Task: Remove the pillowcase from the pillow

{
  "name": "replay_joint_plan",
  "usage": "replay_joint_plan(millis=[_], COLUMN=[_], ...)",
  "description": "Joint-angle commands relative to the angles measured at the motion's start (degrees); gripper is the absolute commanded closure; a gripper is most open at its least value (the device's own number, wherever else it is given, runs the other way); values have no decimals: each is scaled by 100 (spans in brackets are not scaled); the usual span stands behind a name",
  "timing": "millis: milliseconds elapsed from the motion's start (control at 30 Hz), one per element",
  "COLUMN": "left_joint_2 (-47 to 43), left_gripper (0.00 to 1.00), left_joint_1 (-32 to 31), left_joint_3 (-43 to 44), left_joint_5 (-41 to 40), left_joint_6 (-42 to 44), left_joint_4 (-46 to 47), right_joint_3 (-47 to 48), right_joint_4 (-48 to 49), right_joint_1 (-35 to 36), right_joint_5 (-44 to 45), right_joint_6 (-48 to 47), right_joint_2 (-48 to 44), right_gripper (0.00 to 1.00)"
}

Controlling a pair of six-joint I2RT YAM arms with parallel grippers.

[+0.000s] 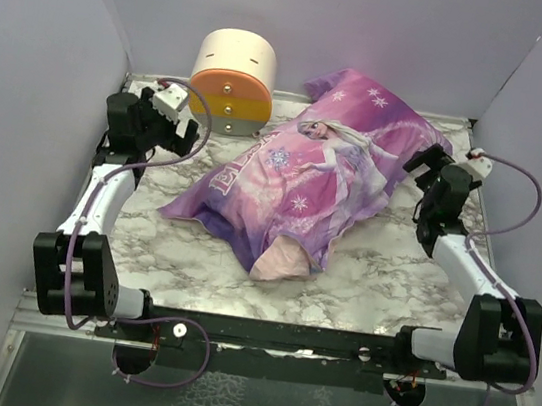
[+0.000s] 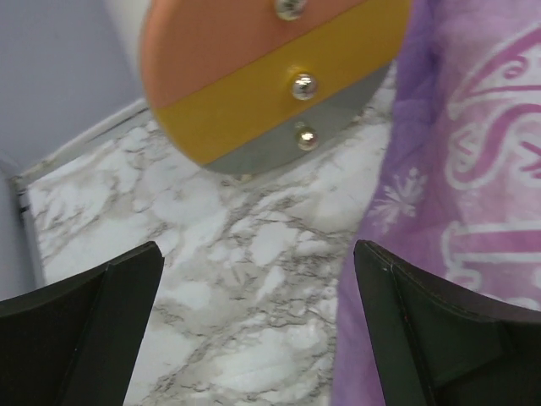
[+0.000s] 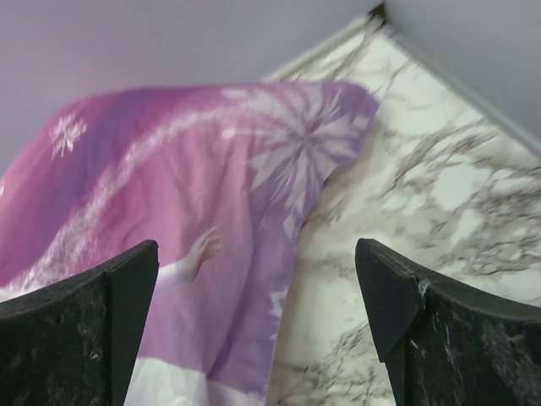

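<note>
The pillowcase (image 1: 315, 174), purple-pink with a cartoon princess and snowflakes, lies stuffed and diagonal across the middle of the marble table (image 1: 381, 279). Its near end (image 1: 283, 258) gapes and shows pale pink. The pillow is hidden inside it. My left gripper (image 1: 187, 137) hangs open beside the case's left edge, over bare table. In the left wrist view the left gripper (image 2: 254, 283) holds nothing, and the pillowcase (image 2: 473, 169) lies by its right finger. My right gripper (image 1: 420, 169) is open at the case's far right side. Seen from the right wrist, this gripper (image 3: 256, 271) straddles the pillowcase (image 3: 186, 186) edge.
A cream-and-orange round drawer unit (image 1: 232, 82) stands at the back left, close to the left gripper; its knobbed front (image 2: 262, 76) fills the top of the left wrist view. Grey walls enclose the table on three sides. Bare marble (image 3: 439, 186) lies right of the case.
</note>
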Motion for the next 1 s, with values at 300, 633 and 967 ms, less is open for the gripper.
replay_joint_plan(millis=[300, 633, 967], left_joint_2=[-53, 664, 904], left_gripper=[1, 1, 16], left_joint_1=[-3007, -4716, -5450], left_joint_3=[1250, 2071, 1852], left_joint_5=[1034, 1112, 793], left_joint_6=[2018, 1644, 1739], left_joint_4=[-4594, -5411, -4963], right_joint_3=[3394, 4106, 2668], right_joint_4=[-2722, -3249, -2619], right_joint_1=[-244, -94, 313], right_joint_5=[-2508, -2801, -1948], right_joint_6=[176, 222, 406], right_joint_2=[2410, 3400, 2408], right_gripper=[0, 11, 59])
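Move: The pillow's bare end at the pillowcase opening lies about 20 cm back, 27 right and 20 below the left hand; the case's left corner is some 8 cm back and 4 left, the drawer box 17 ahead and 7 right. The right hand's spot on the case's right part is about 9 cm ahead, 9 left and 9 below; the case's far right corner sits 18 ahead, 9 right. The pillowcase's right part is where the right hand comes in: it reaches forward about 12 cm and leftward over the cloth, tips down, then sinks while easing back, its fingers closing to half open around a fold. Meanwhile the open left hand sweeps right and back, dropping slightly, towards the bare pillow end, turning clockwise and tilting down to stop short above it. ##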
